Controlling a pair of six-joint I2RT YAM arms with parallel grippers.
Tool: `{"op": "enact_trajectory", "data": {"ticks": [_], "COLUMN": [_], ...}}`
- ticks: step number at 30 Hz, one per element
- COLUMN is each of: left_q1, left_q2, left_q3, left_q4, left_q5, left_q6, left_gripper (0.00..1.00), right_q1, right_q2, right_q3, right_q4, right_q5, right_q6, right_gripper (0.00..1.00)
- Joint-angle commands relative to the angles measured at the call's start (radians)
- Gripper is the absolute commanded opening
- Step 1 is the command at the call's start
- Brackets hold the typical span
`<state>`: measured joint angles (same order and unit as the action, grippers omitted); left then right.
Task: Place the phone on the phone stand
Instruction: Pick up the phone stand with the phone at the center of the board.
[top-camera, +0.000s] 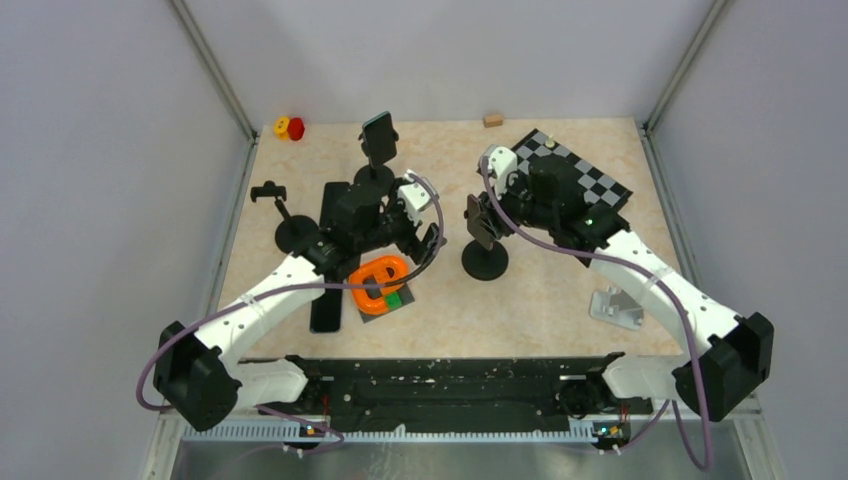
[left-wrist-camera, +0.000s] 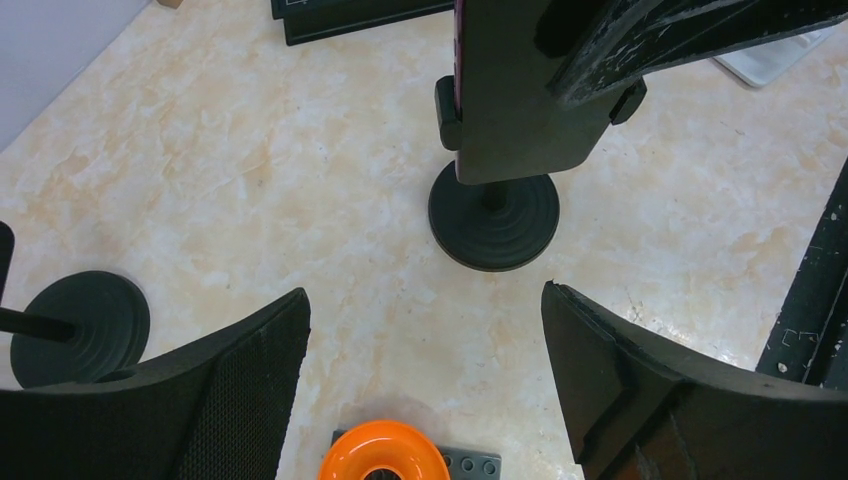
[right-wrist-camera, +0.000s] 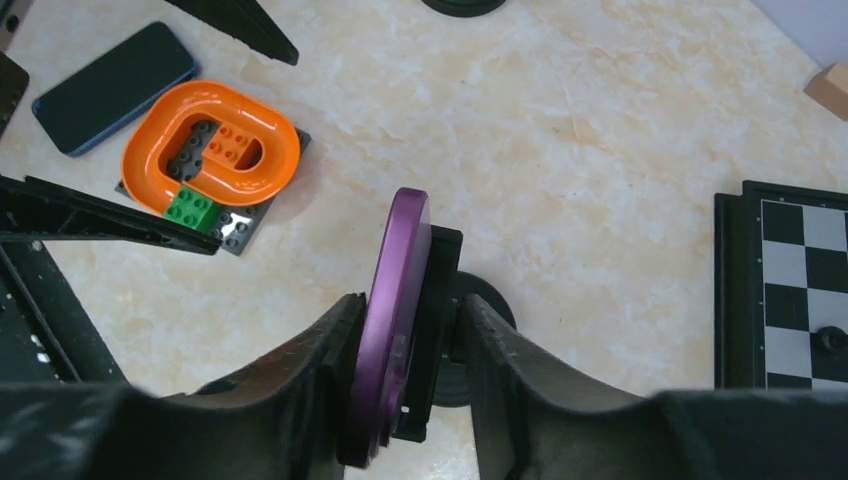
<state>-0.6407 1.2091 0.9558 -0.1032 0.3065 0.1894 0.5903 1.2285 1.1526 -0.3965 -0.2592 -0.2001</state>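
In the right wrist view a purple phone (right-wrist-camera: 398, 290) stands on edge against the black cradle (right-wrist-camera: 440, 300) of a phone stand, whose round base (right-wrist-camera: 492, 308) shows behind it. My right gripper (right-wrist-camera: 412, 305) is shut on the phone, with one finger on its purple face and the other on the back of the cradle. The overhead view has that phone stand (top-camera: 485, 262) at mid-table, with the right gripper (top-camera: 488, 208) at its top. My left gripper (left-wrist-camera: 425, 300) is open and empty, well above the table short of the stand's base (left-wrist-camera: 494, 215).
An orange ring toy on a grey plate (top-camera: 378, 283) lies under the left gripper (top-camera: 420, 238). A dark phone (top-camera: 328, 310) lies flat beside it. Another stand (top-camera: 378, 130) holds a phone at the back. An empty stand (top-camera: 290, 230) is on the left and a chessboard (top-camera: 575, 175) on the right.
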Motion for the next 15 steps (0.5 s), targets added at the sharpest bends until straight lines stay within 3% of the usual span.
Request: {"op": "enact_trajectory", "data": {"ticks": [1, 6, 15], "left_q1": [0.016, 0.068, 0.147], "left_q2": [-0.024, -0.028, -0.043], "left_q3": [0.043, 0.068, 0.1], "left_q4": [0.017, 0.016, 0.03], "left_q5": [-0.012, -0.01, -0.026], "left_q6": [-0.007, -0.057, -0.126], "left_gripper": [0.89, 0.91, 0.92], "right_q1": [-0.008, -0.023, -0.094], "right_q2": [0.048, 0.121, 0.306], "right_q3": [0.07, 0.152, 0.416], "right_q4": [0.024, 0.049, 0.097], "right_q5": [-0.027, -0.023, -0.039], "right_q6": [-0.001, -0.004, -0.037], "right_gripper": [0.35, 0.0, 0.0]}}
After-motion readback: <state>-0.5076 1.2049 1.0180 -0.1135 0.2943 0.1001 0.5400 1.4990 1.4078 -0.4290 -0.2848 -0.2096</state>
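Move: The upright phone on its phone stand is between the right hand's still-parted fingers, its middle about 1 cm ahead, 2 cm to the left and nearly level. From this hand the chessboard lies some 22 cm ahead and 20 cm right, the other phone stand about 21 cm ahead and 28 cm left, and the orange ring about 26 cm left and 7 cm back, down on the table. From the left hand the phone is roughly 11 cm right and 6 cm ahead, slightly higher. The right hand sinks about 1 cm as its fingers close from half open and pinch the phone together with the stand's clamp, then it carries them about 6 cm forward over the open table, drifting some 2 cm left and rising slightly, its wrist hardly turning. Meanwhile the left hand, empty and still wide open, draws off to the forward left, about 5 cm across and 3 cm up, towards the other phone stand and a little away from the held phone, swinging some 10 degrees counter-clockwise. ##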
